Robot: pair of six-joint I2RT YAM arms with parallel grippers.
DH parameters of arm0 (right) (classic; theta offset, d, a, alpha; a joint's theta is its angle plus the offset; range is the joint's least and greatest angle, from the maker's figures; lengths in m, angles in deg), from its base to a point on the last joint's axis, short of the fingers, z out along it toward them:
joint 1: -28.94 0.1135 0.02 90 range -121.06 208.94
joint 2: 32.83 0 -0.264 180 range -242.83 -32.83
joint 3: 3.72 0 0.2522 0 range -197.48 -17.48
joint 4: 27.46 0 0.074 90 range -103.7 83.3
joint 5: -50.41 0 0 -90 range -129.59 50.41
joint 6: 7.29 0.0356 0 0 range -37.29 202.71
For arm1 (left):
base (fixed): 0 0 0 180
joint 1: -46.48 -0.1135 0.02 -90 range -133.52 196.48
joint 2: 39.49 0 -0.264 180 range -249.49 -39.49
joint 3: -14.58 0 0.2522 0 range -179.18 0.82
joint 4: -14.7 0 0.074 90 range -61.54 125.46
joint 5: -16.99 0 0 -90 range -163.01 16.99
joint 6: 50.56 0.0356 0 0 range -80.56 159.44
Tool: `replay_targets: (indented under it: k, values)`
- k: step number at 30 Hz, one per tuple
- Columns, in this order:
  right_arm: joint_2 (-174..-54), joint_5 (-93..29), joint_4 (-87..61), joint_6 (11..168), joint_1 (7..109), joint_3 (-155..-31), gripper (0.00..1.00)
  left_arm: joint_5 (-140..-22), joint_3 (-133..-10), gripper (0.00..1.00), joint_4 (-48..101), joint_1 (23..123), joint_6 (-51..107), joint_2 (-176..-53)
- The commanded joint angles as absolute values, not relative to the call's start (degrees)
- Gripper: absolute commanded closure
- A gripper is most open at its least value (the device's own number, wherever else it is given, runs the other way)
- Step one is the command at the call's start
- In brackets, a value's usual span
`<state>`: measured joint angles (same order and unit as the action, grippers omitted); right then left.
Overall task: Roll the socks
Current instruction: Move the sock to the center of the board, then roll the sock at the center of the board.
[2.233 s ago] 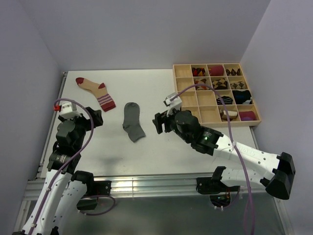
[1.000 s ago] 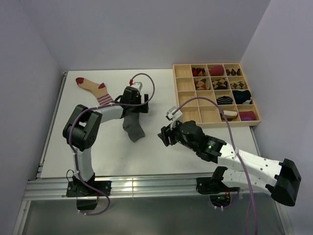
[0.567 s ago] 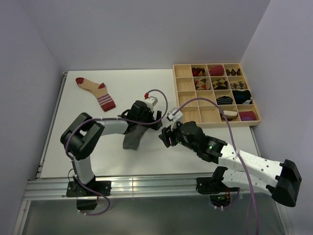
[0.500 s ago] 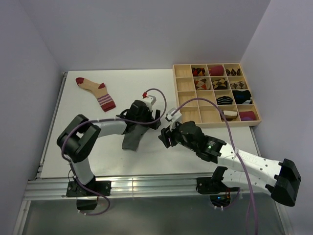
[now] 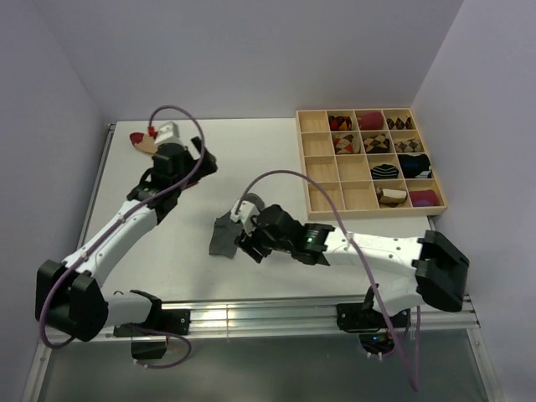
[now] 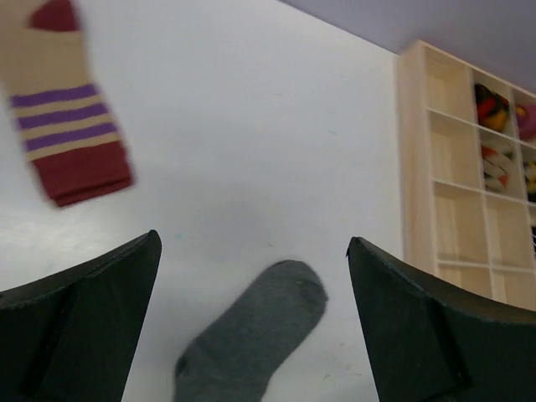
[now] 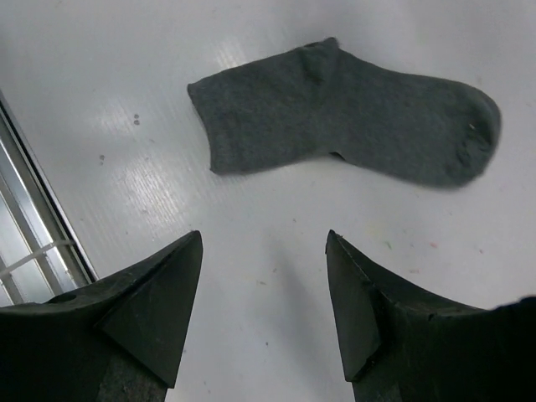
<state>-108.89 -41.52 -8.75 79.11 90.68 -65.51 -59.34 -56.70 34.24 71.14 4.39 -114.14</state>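
A plain grey sock (image 5: 223, 238) lies flat near the table's front middle; it shows whole in the right wrist view (image 7: 352, 109) and its toe end shows in the left wrist view (image 6: 251, 339). My right gripper (image 5: 244, 237) (image 7: 264, 239) is open just beside the grey sock with only bare table between its fingers. A beige sock with dark-red toe (image 5: 136, 139) lies at the far left, mostly hidden under my left arm; its striped cuff (image 6: 71, 126) shows in the left wrist view. My left gripper (image 5: 180, 177) (image 6: 251, 243) hangs wide open above the table, holding nothing.
A wooden compartment tray (image 5: 322, 159) (image 6: 419, 167) stands at the back right, with rolled sock bundles in its right-hand cells. The table's metal front rail (image 7: 25, 226) runs close to the grey sock.
My left arm has swung from the grey sock back to the far left over the beige sock. The grey sock lies nearer the front edge. My right gripper moved left to it and closed a little.
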Motion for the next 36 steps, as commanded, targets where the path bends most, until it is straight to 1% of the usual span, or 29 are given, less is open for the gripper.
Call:
replay_targets:
  k: [1,2,4,6,7,11,13,19,24,27,28,35,36]
  values:
    - [-114.91,-40.38,-9.57,73.58,93.27,-70.81,0.33,-58.24,-52.36,0.01,42.78,66.7,-0.29,-106.15]
    - [-118.32,-41.16,-9.14,72.96,93.62,-71.87,0.34,-60.07,-51.83,0.01,43.74,64.69,-0.03,-104.46]
    - [-121.76,-41.61,-7.3,71.12,95.47,-75.2,0.39,-61.4,-50.95,0.01,47.16,62.31,1.82,-100.16]
    - [-126.16,-41.7,-6.67,70.32,96.61,-77.06,0.4,-61.67,-50.6,0.0,49.36,61.33,4.09,-97.34]
    - [-128.44,-41.7,-6.67,69.53,96.96,-78.28,0.42,-61.24,-50.25,0.01,50.85,60.81,4.71,-94.45]
    - [-133.2,-42.84,-5.8,67.85,98.28,-80.84,0.44,-58.78,-45.6,0.01,51.22,59.75,7.09,-87.4]
    - [-135.3,-42.93,-6.06,67.33,98.37,-81.89,0.47,-57.37,-43.66,0.01,50.87,59.49,7.97,-83.99]
    - [-139.0,-43.37,-5.97,66.45,98.37,-84.18,0.48,-55.18,-37.24,0.01,49.81,59.31,9.9,-77.47]
    - [-141.29,-43.63,-6.93,66.45,98.37,-85.33,0.48,-53.24,-37.15,0.0,50.08,59.31,10.26,-77.02]
    - [-142.7,-44.51,-7.64,66.53,98.29,-85.59,0.49,-52.97,-37.32,0.01,50.25,59.13,10.35,-77.37]
    - [-143.22,-44.86,-8.07,66.62,98.29,-85.59,0.51,-53.06,-37.32,0.0,50.6,59.13,10.26,-77.55]
    - [-145.51,-47.49,-9.84,66.53,98.2,-85.68,0.52,-53.24,-37.15,0.0,50.17,58.78,10.43,-77.2]
    - [-145.68,-48.28,-10.01,66.45,98.2,-85.85,0.54,-53.24,-37.15,0.01,50.17,58.69,10.43,-77.2]
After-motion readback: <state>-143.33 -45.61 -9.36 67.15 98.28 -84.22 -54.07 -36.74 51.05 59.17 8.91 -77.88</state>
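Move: The grey sock lies flat below my right hand: its middle is about 8 cm ahead, 6 cm left and 13 cm down. The cuff end, where my fingers are going, is some 9 cm left, about 1 cm ahead and equally low. The striped sock is roughly 27 cm ahead and 26 cm left, the compartment box 28 cm ahead and 36 cm right. From my left hand the grey sock is about 11 cm back, 8 cm right and 22 cm below. I sink my right hand about 11 cm while carrying it some 9 cm left to the cuff edge of the grey sock, quickly at first, then creeping, tipping the fingers some 20 degrees further down and narrowing them to roughly half open. My empty left hand, still wide open, clears off left and back towards its own base, turning slightly counter-clockwise. ##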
